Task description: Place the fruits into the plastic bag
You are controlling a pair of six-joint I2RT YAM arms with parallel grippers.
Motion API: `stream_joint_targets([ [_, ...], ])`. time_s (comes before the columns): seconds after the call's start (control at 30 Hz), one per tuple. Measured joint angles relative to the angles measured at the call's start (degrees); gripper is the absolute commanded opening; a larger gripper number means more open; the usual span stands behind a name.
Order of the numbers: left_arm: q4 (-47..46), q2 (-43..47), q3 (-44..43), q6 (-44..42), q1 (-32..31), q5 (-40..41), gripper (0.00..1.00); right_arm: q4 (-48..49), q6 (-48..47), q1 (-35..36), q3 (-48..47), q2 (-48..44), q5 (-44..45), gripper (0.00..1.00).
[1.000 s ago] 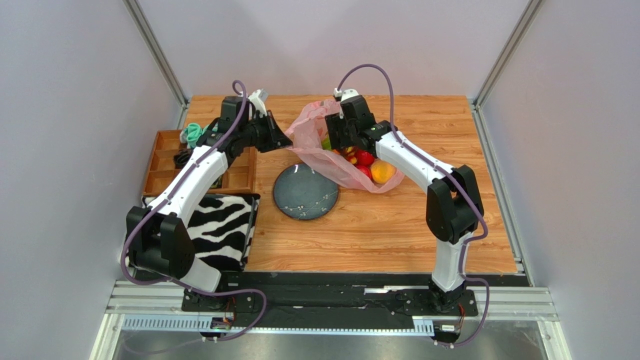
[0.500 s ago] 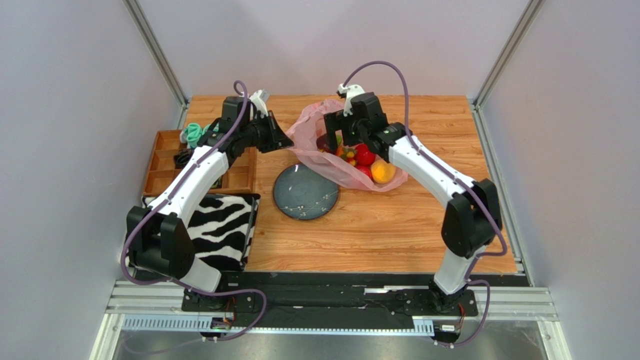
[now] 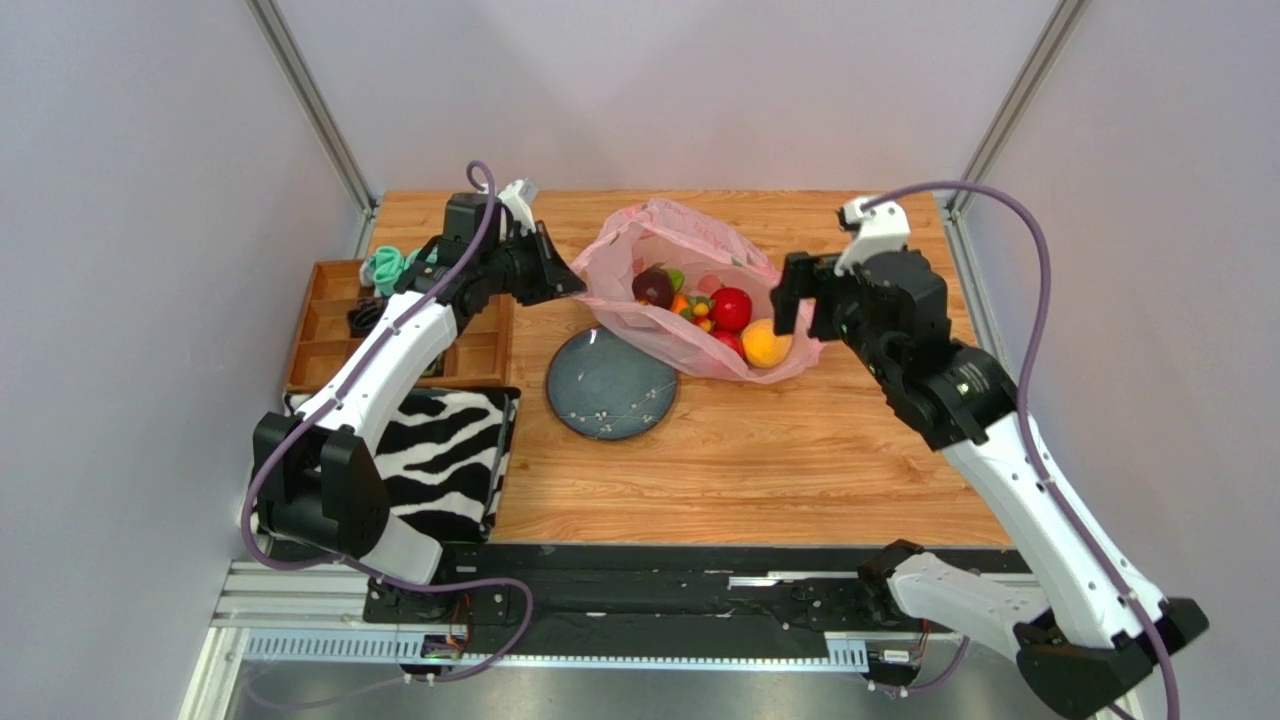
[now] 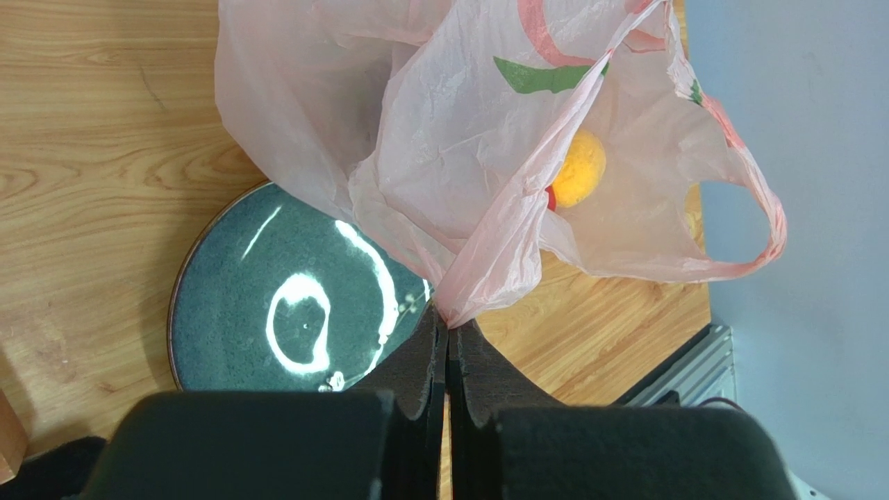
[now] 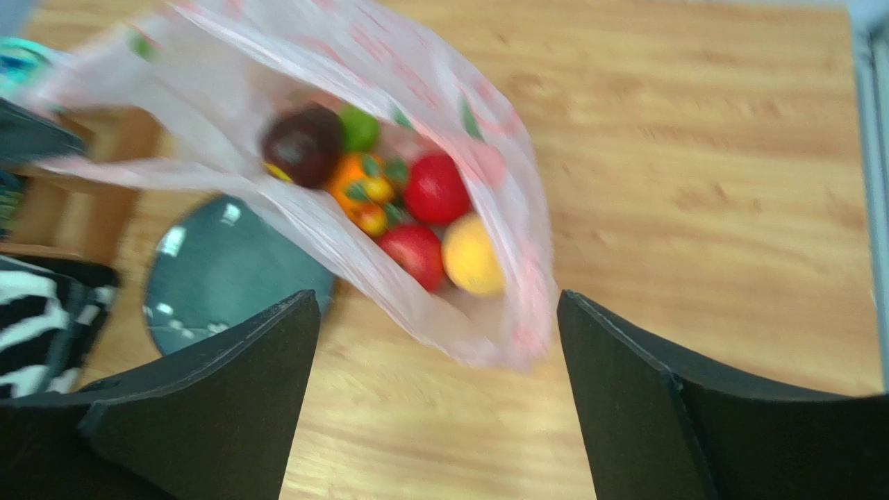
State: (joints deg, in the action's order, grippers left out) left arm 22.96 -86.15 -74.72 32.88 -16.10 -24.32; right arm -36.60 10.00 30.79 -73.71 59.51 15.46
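The pink plastic bag (image 3: pixel 684 353) lies at the table's back middle with its mouth held open. Inside it lie the fruits: a dark purple one (image 3: pixel 652 285), a red apple (image 3: pixel 730 308) and a yellow-orange one (image 3: pixel 765 345). The right wrist view also shows a green fruit (image 5: pixel 360 129) and small orange-red pieces (image 5: pixel 360 190) in the bag (image 5: pixel 490 125). My left gripper (image 3: pixel 573 285) is shut on the bag's left edge (image 4: pixel 490 281), the pinch sitting at the left gripper's (image 4: pixel 449 331) tips. My right gripper (image 3: pixel 798 294) hangs open just right of the bag, nothing between the right gripper's (image 5: pixel 436 295) fingers.
A dark blue-grey plate (image 3: pixel 610 386) lies bare in front of the bag, partly under it. A wooden compartment tray (image 3: pixel 338 323) and a zebra-striped cloth (image 3: pixel 443 458) sit at the left. Metal frame rails run along the table's sides.
My right gripper has pulled out of the bag's mouth and swung right, its jaws wider. The dark purple fruit now shows in the bag. The left arm has held still.
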Motion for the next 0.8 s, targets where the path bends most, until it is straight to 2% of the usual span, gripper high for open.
stream_joint_targets([
  [0.13, 0.02, 0.0, -0.04, -0.02, 0.0, 0.0, 0.0, -5.88, 2.58, -4.79, 7.96, -5.09, 1.64, 0.85],
  [0.27, 0.15, 0.0, -0.13, -0.07, 0.0, 0.0, 0.0, -7.39, 4.15, -9.79, 13.7, -5.31, -1.01, 0.84],
  [0.5, 0.5, 0.0, -0.13, -0.07, 0.0, 0.07, 0.0, -3.89, 4.98, -14.93, 14.84, -3.93, -8.55, 0.78],
  [0.67, 0.55, 0.0, -0.13, -0.07, 0.0, 0.24, 0.0, 0.22, 5.25, -17.59, 14.99, -0.35, -13.33, 0.7],
  [0.77, 0.59, 0.0, -0.13, -0.07, 0.0, 0.24, 0.0, 2.21, 5.27, -18.01, 15.8, 2.05, -15.54, 0.63],
  [0.8, 0.61, 0.0, -0.13, -0.07, 0.0, 0.24, 0.0, 2.8, 5.33, -18.05, 16.09, 3.08, -16.28, 0.57],
])
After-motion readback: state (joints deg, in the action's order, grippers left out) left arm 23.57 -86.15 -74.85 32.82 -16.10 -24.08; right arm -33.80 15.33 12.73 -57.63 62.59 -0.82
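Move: The right hand, open and empty, hangs high beside the bag's right handle, which stands up about 15 cm below it and 5 cm to its right, barely 1 cm ahead. Inside the bag, the yellow fruit lies some 5 cm ahead and 28 cm below, neither left nor right; the empty plate is about 20 cm left, 1 cm back and 31 cm down. From the left hand, the right handle is roughly 29 cm right, 7 cm back and 5 cm lower. The right hand drops about 13 cm towards the bag's right handle, first swinging some 6 cm right and 3 cm back as it sinks, then easing forward about 4 cm and slightly left while its fingers tip down by roughly 20 degrees. Its fingers draw part-way together but stay open with the upright handle between their tips, a touch not being clear, while the left hand stays put and keeps the opposite handle pinched. ##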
